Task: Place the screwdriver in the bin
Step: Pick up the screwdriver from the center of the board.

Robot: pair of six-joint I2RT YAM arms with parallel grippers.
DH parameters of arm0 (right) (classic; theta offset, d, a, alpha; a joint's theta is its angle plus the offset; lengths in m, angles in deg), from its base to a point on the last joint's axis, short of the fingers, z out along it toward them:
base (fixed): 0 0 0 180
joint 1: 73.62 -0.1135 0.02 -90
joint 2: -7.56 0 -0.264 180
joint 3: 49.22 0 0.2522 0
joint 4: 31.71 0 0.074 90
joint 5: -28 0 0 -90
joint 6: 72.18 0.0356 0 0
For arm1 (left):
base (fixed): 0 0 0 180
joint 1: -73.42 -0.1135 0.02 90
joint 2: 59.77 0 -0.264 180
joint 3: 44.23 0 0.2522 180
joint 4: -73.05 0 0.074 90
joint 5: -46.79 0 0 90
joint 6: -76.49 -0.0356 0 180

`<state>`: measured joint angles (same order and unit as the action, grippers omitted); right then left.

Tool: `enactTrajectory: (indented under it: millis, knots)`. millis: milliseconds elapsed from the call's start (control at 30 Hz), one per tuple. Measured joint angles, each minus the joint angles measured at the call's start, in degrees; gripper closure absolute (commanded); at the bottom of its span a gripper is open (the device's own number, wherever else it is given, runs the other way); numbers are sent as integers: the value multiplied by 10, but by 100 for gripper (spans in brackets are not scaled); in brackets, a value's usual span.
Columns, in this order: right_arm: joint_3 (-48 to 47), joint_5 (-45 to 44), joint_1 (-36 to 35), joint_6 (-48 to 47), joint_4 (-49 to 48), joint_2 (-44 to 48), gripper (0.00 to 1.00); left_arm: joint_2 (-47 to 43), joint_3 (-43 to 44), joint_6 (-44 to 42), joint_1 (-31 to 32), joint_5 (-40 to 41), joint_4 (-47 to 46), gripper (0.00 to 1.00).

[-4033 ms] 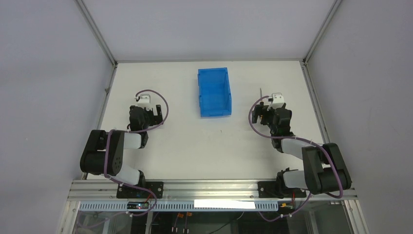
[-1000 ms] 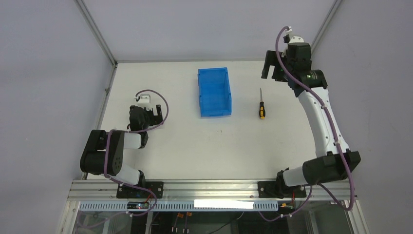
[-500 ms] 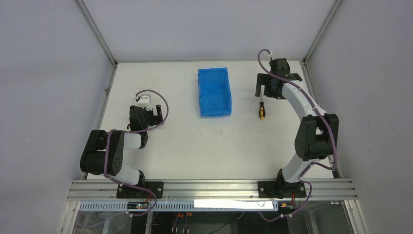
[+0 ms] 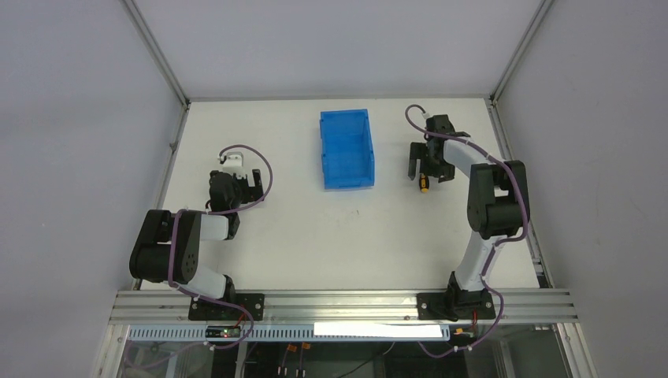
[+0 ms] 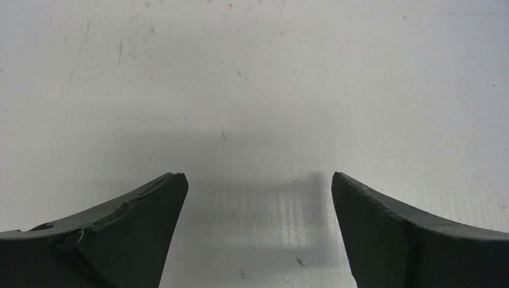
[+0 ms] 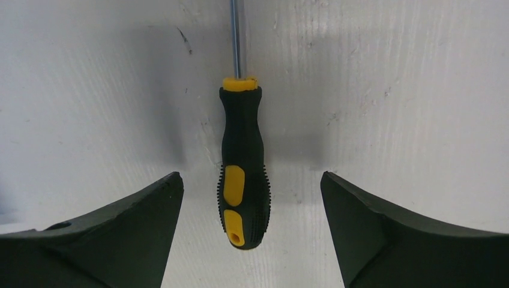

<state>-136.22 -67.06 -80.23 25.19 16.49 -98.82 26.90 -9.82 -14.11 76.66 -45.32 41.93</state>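
Observation:
The screwdriver (image 6: 242, 174), black handle with yellow inserts and a thin grey shaft, lies flat on the white table, handle end nearest the right wrist camera. My right gripper (image 6: 251, 177) is open and low over it, one finger on each side of the handle, neither touching. From above, only the handle end of the screwdriver (image 4: 424, 185) shows under the right gripper (image 4: 426, 171). The blue bin (image 4: 325, 150) stands empty to the left of it, at the table's far middle. My left gripper (image 5: 258, 177) is open and empty over bare table, at the left (image 4: 255, 186).
Grey enclosure walls and metal frame posts (image 4: 157, 55) surround the white table (image 4: 346, 236). The right arm (image 4: 492, 205) is stretched forward along the right side. The left arm (image 4: 177, 244) is folded at the near left.
My right arm has swung down from high at the far right and lowered over the screwdriver; its open fingers now straddle the handle. Screwdriver, bin and left arm have not moved.

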Motion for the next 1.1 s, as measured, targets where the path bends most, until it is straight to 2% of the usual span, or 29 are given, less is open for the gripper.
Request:
enactTrajectory:
  millis: [267,400,633,800,1100]
  knots:
    - [7,5,2,1,-17,-19,53,0,0,0,0,0,0,0]
    - [7,10,2,1,-20,-19,66,0,0,0,0,0,0,0]
    - [7,14,3,2,-10,-9,73,0,0,0,0,0,0,0]
    - [1,13,3,2,21,37,75,0,0,0,0,0,0,0]
    - [-112,10,3,1,110,148,80,0,0,0,0,0,0,0]
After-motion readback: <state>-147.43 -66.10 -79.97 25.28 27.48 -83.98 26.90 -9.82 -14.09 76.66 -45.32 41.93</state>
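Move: The screwdriver's handle lies between my right hand's open fingers, about 2 cm below and perhaps 1 cm ahead, with its shaft pointing straight forward. The blue bin's middle stands some 24 cm to the left and 9 cm farther out from that hand, at about its height. From my left hand, the handle is about 58 cm to the right, roughly level ahead, and 3 cm lower. I sink my right hand the last 1.5 cm over the screwdriver and close the fingers across its handle, pinching it from left and right. Once the grip has settled, I raise it nearly straight up from the table, some 16 cm and gathering speed, while the wrist tips the fingers about 15 degrees up towards the front. ##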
